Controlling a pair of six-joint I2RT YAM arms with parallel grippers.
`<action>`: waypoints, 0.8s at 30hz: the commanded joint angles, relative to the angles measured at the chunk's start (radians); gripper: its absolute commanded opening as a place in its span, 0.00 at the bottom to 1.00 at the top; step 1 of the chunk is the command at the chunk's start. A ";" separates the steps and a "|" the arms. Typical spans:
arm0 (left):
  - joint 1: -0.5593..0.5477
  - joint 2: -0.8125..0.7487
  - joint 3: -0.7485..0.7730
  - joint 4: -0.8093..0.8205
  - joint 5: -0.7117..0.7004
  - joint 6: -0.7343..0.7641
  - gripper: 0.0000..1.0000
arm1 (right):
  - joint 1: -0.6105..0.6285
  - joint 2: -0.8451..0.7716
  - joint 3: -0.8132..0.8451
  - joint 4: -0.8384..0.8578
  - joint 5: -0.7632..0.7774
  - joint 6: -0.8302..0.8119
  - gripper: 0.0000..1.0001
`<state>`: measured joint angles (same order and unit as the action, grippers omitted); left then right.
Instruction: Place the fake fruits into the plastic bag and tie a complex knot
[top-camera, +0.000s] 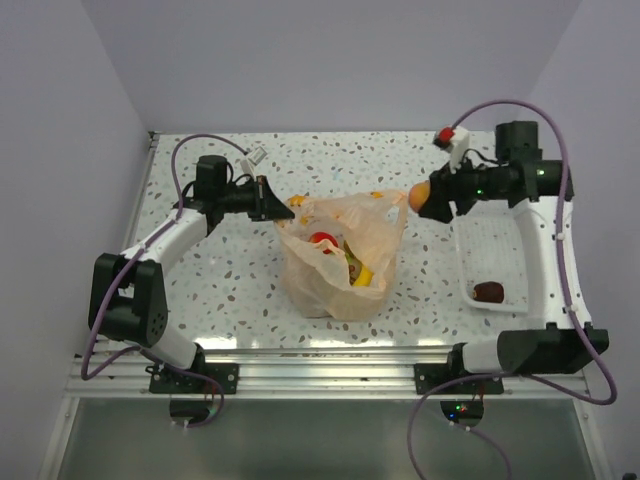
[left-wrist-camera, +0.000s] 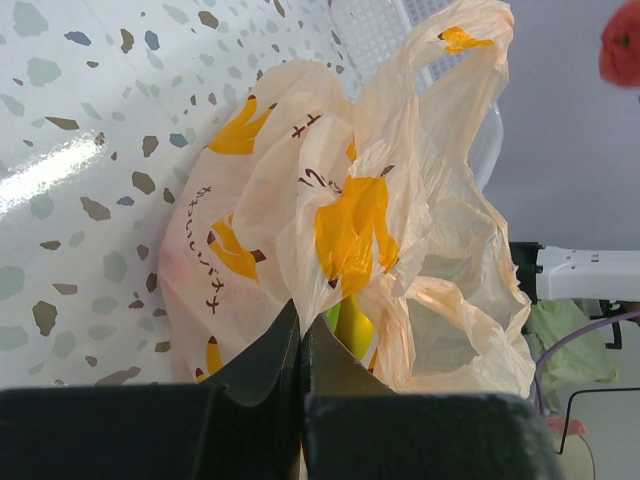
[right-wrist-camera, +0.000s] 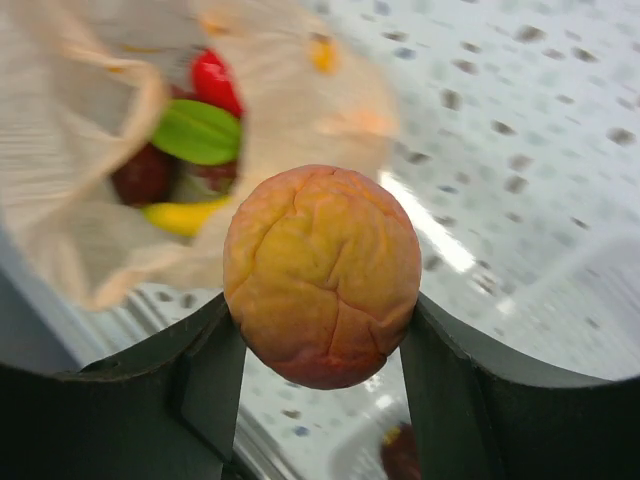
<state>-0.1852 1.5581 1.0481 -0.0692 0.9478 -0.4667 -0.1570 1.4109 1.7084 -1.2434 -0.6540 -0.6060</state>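
The plastic bag (top-camera: 340, 270) stands in the middle of the table with its mouth open. Inside it lie a red fruit (top-camera: 322, 240) and a yellow banana (top-camera: 362, 276). My left gripper (top-camera: 268, 200) is shut on the bag's left edge, and the pale plastic (left-wrist-camera: 380, 200) rises straight out of its closed fingertips (left-wrist-camera: 290, 335). My right gripper (top-camera: 430, 198) hangs just right of the bag's mouth, shut on an orange fruit (right-wrist-camera: 322, 275). Past that fruit the bag (right-wrist-camera: 80, 230) shows red (right-wrist-camera: 215, 80), green (right-wrist-camera: 200, 132), maroon (right-wrist-camera: 145, 175) and yellow (right-wrist-camera: 185, 215) pieces. No knot shows.
A white perforated basket (top-camera: 480, 235) sits at the right under the right arm, with a dark maroon fruit (top-camera: 489, 291) in its near corner. A small red and white part sits on the right arm's wrist. Grey walls close in the table.
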 joint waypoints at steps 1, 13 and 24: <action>0.007 -0.009 -0.002 0.031 0.023 0.023 0.00 | 0.242 -0.064 -0.061 0.059 -0.049 0.244 0.34; 0.007 -0.023 -0.005 0.017 0.028 0.033 0.00 | 0.675 0.031 -0.276 0.366 0.177 0.428 0.43; 0.007 -0.015 0.009 -0.004 0.031 0.053 0.00 | 0.685 -0.013 -0.144 0.294 0.232 0.379 0.98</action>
<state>-0.1852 1.5581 1.0481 -0.0731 0.9573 -0.4480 0.5255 1.4872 1.4738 -0.9607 -0.4694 -0.2173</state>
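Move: Over the gap between white tray and bag, the right hand already holds the peach. The plastic bag's open mouth lies about 17 cm to its left, 6 cm back and some 18 cm below; inside, the red apple is about 26 cm left, 1 cm ahead and the banana about 16 cm left, 8 cm back, both 22–25 cm below. The brown fruit sits 17 cm right, 13 cm back, 26 cm below. From the left hand the mouth is 16 cm right, 6 cm back, 7 cm below. Sweeping fast to its left, some 19 cm, the right hand carries the peach in over the bag's mouth, drawing back a little and then sinking about 10 cm as the wrist turns counter-clockwise and tips farther down. There the fingers open wide to let go of the peach, and the hand begins to rise. The left hand stays put, still pinching the bag's edge. ##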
